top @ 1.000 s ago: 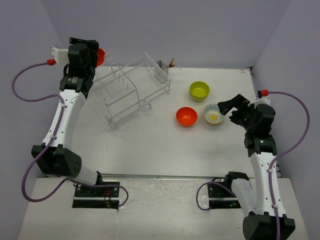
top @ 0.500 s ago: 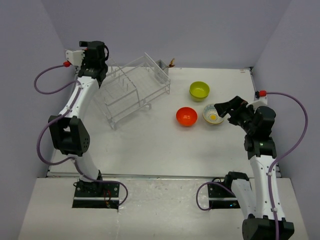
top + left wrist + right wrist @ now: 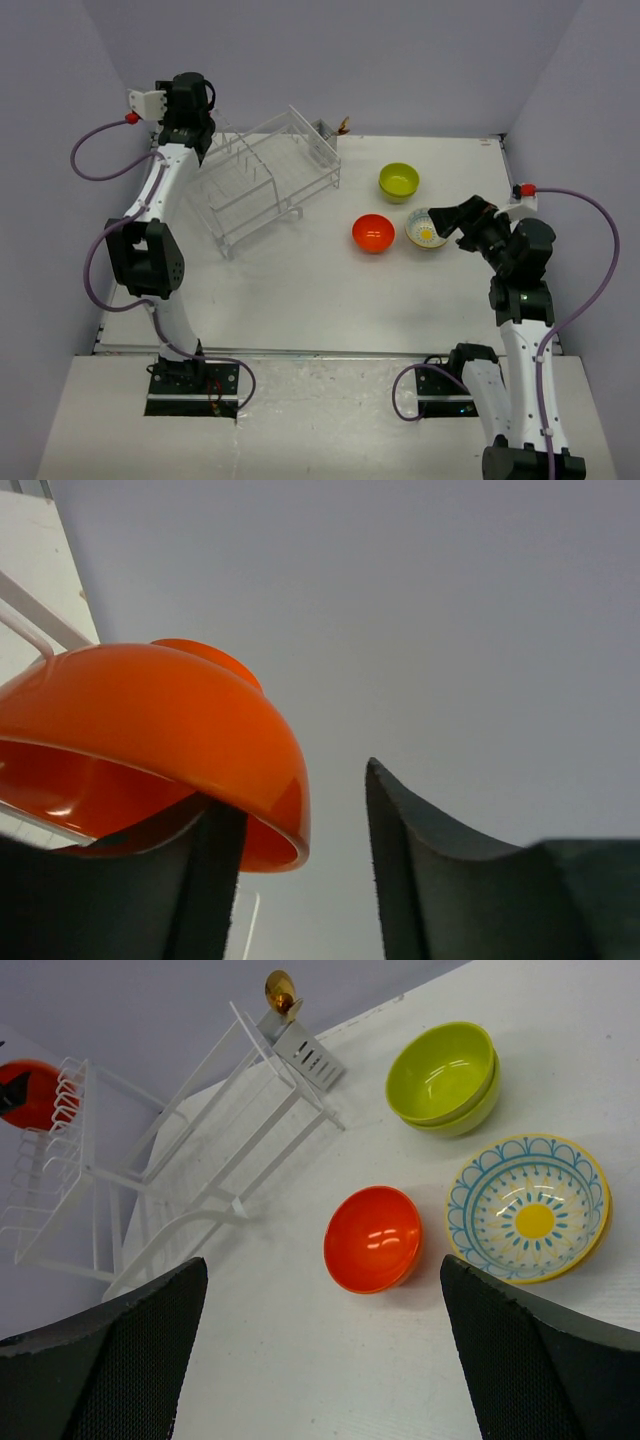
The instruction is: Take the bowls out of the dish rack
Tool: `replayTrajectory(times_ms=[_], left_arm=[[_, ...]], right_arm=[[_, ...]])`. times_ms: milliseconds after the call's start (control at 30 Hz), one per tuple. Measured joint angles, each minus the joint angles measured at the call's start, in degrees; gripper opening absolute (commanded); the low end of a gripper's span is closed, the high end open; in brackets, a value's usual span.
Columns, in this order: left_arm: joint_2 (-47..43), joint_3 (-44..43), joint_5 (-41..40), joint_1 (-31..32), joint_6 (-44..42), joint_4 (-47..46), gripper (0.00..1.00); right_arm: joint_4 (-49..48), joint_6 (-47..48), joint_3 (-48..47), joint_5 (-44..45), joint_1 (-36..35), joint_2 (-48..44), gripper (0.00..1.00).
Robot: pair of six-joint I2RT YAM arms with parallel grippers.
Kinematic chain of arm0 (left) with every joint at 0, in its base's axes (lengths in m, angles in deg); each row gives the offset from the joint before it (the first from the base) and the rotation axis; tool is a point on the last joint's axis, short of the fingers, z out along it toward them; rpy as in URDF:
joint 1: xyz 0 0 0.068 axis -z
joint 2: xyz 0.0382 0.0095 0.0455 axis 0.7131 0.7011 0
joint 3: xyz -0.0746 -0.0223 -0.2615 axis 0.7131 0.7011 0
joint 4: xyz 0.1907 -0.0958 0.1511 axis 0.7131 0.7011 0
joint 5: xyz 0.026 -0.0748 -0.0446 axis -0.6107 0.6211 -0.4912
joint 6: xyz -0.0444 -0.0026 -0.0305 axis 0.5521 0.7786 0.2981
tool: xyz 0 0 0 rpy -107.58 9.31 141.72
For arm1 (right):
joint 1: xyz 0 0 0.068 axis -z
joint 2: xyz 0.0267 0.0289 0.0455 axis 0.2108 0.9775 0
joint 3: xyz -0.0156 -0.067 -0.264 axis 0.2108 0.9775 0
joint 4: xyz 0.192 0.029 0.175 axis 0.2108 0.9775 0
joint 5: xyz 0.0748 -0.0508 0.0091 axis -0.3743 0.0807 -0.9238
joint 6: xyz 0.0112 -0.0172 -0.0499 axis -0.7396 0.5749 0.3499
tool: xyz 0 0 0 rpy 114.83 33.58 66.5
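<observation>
The dish rack [image 3: 265,175] stands tilted at the back left of the table. An orange-red bowl [image 3: 150,730] sits at its far left end [image 3: 30,1095]; the top view hides it behind my left gripper [image 3: 188,125]. In the left wrist view my left gripper [image 3: 300,800] straddles this bowl's rim. One finger [image 3: 205,880] is on the bowl's inner side, and the other finger [image 3: 430,870] stands apart from the rim. On the table lie an orange-red bowl [image 3: 372,232], lime-green bowls [image 3: 445,1075] stacked together, and a patterned bowl [image 3: 427,228]. My right gripper [image 3: 462,215] hovers open and empty beside the patterned bowl.
A small side cup [image 3: 300,1050] holding a golden utensil [image 3: 280,995] is fixed to the rack's far right corner. Purple-grey walls close in the table behind and at both sides. The right wrist view looks down on the three places where bowls lie [image 3: 372,1238].
The left arm has swung right, in over the rack's far left end, and its jaws have narrowed around the orange-red bowl's rim. The right arm has barely shifted.
</observation>
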Motion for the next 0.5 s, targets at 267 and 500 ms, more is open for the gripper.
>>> replayTrajectory(times_ms=[267, 500], left_arm=[[1.2, -1.2, 0.0, -0.5, 0.4, 2.0, 0.16], [1.2, -2.4, 0.4, -0.5, 1.9, 2.0, 0.00]], right_arm=[[0.0, 0.0, 0.7, 0.0, 0.0, -0.1, 0.99], [0.0, 0.1, 0.7, 0.0, 0.0, -0.3, 0.99]])
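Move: The last orange bowl stands in the upper left end of the dish rack. Its rim is already between my left fingers, and its middle is about 5 cm below that hand, some 2 cm ahead and 1 cm to the left. The rack's middle is roughly 12 cm to my left hand's right, 5 cm back and 22 cm below. From my right hand the orange bowl is about 60 cm left and 32 cm ahead, near level. I close my left fingers from a bit over half open to nearly shut, pinching the orange bowl's rim with one finger inside and the other outside. Meanwhile my hand stays nearly in place over the rack's end, easing under half a centimetre forward and dipping less than 1 cm before coming back up, with the wrist held steady. ##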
